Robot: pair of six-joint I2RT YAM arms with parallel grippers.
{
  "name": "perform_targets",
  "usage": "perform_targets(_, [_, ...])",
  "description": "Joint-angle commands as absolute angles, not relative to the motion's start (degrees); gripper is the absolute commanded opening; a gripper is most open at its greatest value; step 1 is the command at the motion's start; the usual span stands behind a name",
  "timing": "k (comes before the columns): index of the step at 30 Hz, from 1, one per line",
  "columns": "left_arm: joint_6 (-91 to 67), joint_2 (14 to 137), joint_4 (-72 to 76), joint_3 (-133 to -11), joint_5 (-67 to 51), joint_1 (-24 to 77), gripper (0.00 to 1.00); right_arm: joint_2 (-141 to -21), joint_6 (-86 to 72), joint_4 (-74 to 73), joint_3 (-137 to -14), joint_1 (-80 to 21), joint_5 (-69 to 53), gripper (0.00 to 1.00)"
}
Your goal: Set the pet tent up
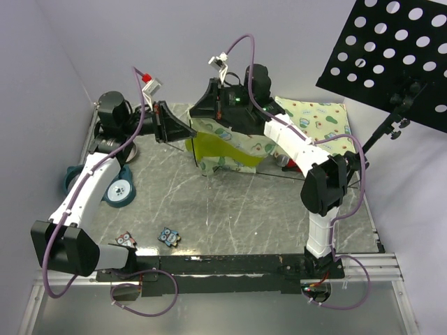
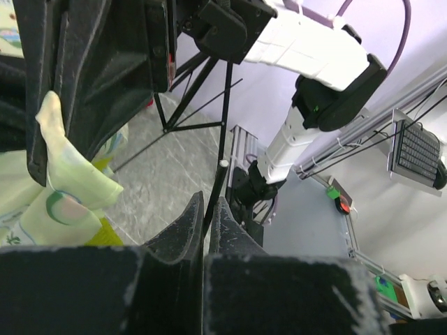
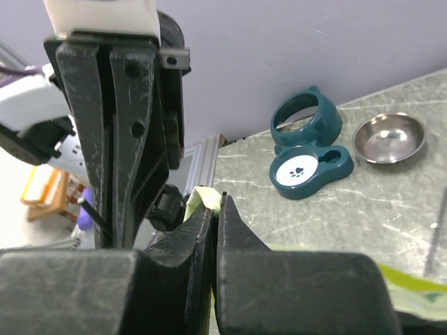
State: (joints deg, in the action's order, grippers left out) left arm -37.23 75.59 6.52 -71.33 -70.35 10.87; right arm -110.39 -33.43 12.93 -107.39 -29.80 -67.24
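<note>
The pet tent (image 1: pixel 222 148) hangs slack over the back middle of the table, cream avocado print with a lime-yellow panel. My right gripper (image 1: pixel 203 116) is above its left upper corner. In the right wrist view this gripper (image 3: pixel 215 204) is shut on a fold of the yellow-green fabric (image 3: pixel 204 196). My left gripper (image 1: pixel 187 132) points right, just left of the tent. Seen from the left wrist, it (image 2: pixel 207 207) is shut on a thin black pole (image 2: pixel 225 118) that runs up between the fingers. Beside it, cream tent fabric (image 2: pixel 66 174) dangles from the right gripper's fingers (image 2: pixel 84 77).
A flat avocado-print mat (image 1: pixel 318 120) lies at the back right. Teal pet bowl holders (image 1: pixel 119 192) (image 3: pixel 307 150) and a steel bowl (image 3: pixel 389 136) sit at the left. Two small toys (image 1: pixel 168 236) lie near the front. A black perforated board (image 1: pixel 391 56) on a stand overhangs the right.
</note>
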Motion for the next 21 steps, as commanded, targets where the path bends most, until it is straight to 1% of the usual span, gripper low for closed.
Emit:
perform_targets(1, [-36.7, 78.0, -4.7, -67.6, -70.8, 11.8, 0.01, -103.2, -40.7, 27.3, -108.3, -31.2, -63.9, 0.00])
perform_targets(12, [-36.7, 79.8, -8.3, -63.5, -71.3, 11.8, 0.01, -101.5, -44.5, 30.7, -106.8, -30.9, -61.8, 0.00])
perform_targets(21, [-40.9, 82.1, -4.9, -60.2, -71.2, 9.6, 0.01, -100.0, -46.5, 32.4, -104.5, -30.7, -61.3, 0.00])
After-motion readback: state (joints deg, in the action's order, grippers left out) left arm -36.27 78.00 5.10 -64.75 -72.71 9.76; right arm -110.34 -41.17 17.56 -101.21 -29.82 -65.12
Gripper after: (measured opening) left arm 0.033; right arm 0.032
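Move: The tent's cloth corner is pinched in the right fingers, about 4 cm ahead of the left hand, 1 cm to its left and 1 cm above it. The left hand already grips the black tent pole near its upper end; that grip lies some 4 cm back from the right hand, 1 cm to its right and 1 cm lower. From the left hand, the tent's yellow band is around 5 cm ahead, 6 cm right and 28 cm below, and the tent's lower corner 2 cm ahead, 2 cm right and 35 cm below. The pole goes down with the left hand, which keeps its grip just below the upper end and sinks about 5 to 6 cm beside the tent, tipping some 10 degrees. The right hand keeps pinching the cloth corner and lowers it roughly 2 to 3 cm, with a halt halfway, its wrist turning by a similar amount, so the left hand ends farther below the right fingers. ##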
